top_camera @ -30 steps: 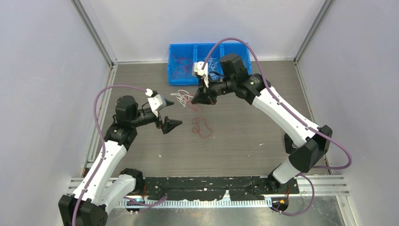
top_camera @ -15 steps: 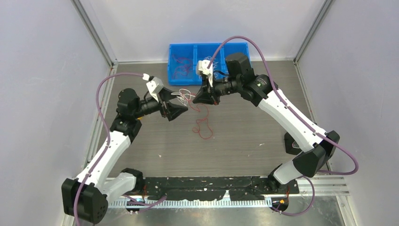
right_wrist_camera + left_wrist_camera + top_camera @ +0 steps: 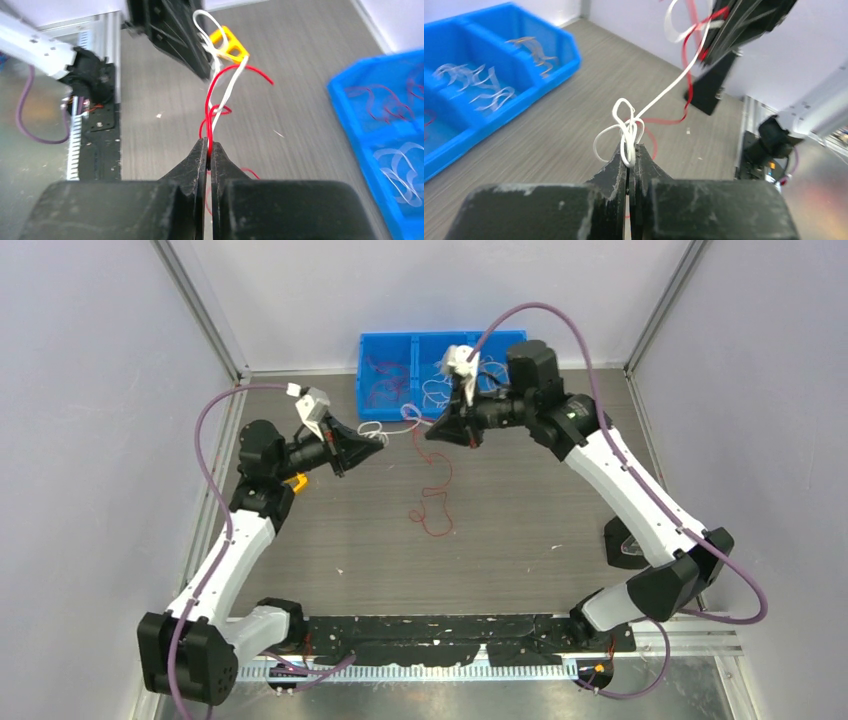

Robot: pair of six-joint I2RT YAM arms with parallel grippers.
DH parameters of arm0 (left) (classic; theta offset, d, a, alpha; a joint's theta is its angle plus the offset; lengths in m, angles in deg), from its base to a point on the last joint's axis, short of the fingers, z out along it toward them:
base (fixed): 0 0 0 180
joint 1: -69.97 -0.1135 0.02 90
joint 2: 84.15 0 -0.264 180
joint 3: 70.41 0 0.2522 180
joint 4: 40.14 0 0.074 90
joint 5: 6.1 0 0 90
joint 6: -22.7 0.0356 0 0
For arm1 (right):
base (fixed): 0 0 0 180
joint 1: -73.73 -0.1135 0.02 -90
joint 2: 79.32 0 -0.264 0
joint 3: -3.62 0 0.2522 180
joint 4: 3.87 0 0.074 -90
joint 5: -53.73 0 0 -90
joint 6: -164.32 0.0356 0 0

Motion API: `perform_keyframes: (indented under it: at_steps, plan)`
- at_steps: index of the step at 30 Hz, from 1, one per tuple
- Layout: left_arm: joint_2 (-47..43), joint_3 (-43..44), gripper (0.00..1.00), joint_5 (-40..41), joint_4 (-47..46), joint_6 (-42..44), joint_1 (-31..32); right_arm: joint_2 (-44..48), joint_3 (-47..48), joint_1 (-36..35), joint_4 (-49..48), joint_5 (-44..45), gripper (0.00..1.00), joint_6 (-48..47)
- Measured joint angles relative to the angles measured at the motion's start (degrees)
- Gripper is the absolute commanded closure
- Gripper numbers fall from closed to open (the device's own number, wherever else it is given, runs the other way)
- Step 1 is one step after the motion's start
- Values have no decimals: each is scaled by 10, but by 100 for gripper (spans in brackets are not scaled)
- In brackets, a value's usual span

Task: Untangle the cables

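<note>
The cables are a thin white cable and a thin red cable, twisted together. My left gripper is shut on a bunch of white cable loops. From there the white strand runs taut to my right gripper, which is shut on the red cable where the white cable crosses it. Both grippers hold the tangle above the table. The red cable's tail hangs down and curls on the table.
A blue bin with three compartments stands at the back, holding loose red and white cables. A small yellow-orange piece shows under the left arm. Grey walls and metal rails enclose the table on both sides.
My left gripper moved toward the tangle, shut on the white cable and rose toward the back. My right gripper pulled back and to the right, stretching the white strand between them.
</note>
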Motion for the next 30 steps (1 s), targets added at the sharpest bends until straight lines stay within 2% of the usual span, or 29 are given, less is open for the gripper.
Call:
perform_keyframes:
  at_steps: [6, 11, 19, 23, 27, 30]
  plan:
    - [-9, 7, 100, 39, 109, 61, -106, 38, -30, 125, -4, 4, 95, 16]
    - [-9, 50, 100, 70, 193, 105, -164, 48, -48, 207, 6, 11, 95, 19]
    - [-6, 101, 100, 71, 245, 146, -172, 49, -78, 271, 23, 2, 95, 19]
    - [8, 124, 100, 92, 269, 157, -216, 51, -97, 333, 29, 1, 95, 14]
    - [31, 154, 100, 64, 287, 162, -214, 50, -112, 347, 34, -23, 95, 12]
    - [31, 158, 100, 63, 292, 180, -189, 49, -113, 349, 38, -27, 94, 11]
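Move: Both hands are already shut on the tangle. The small knot of white and red cable between them is about 5 cm right of the left hand and 2 cm ahead, and about 4 cm left of the right hand and 2 cm ahead. The blue bin's middle is some 34 cm ahead and 12 cm right of the left hand, about 28 cm lower. The yellow bracket is roughly 25 cm left, 5 cm ahead and 31 cm below the left hand. Keeping their pinches, the left on white cable and the right on red with white, the hands pull apart in front of the blue bin. The right sweeps right about 20 cm, also forward and somewhat down, turning some 30 degrees clockwise; the left goes left and forward about 14 cm in two bursts, turning counter-clockwise, then eases back slightly right at the end. ##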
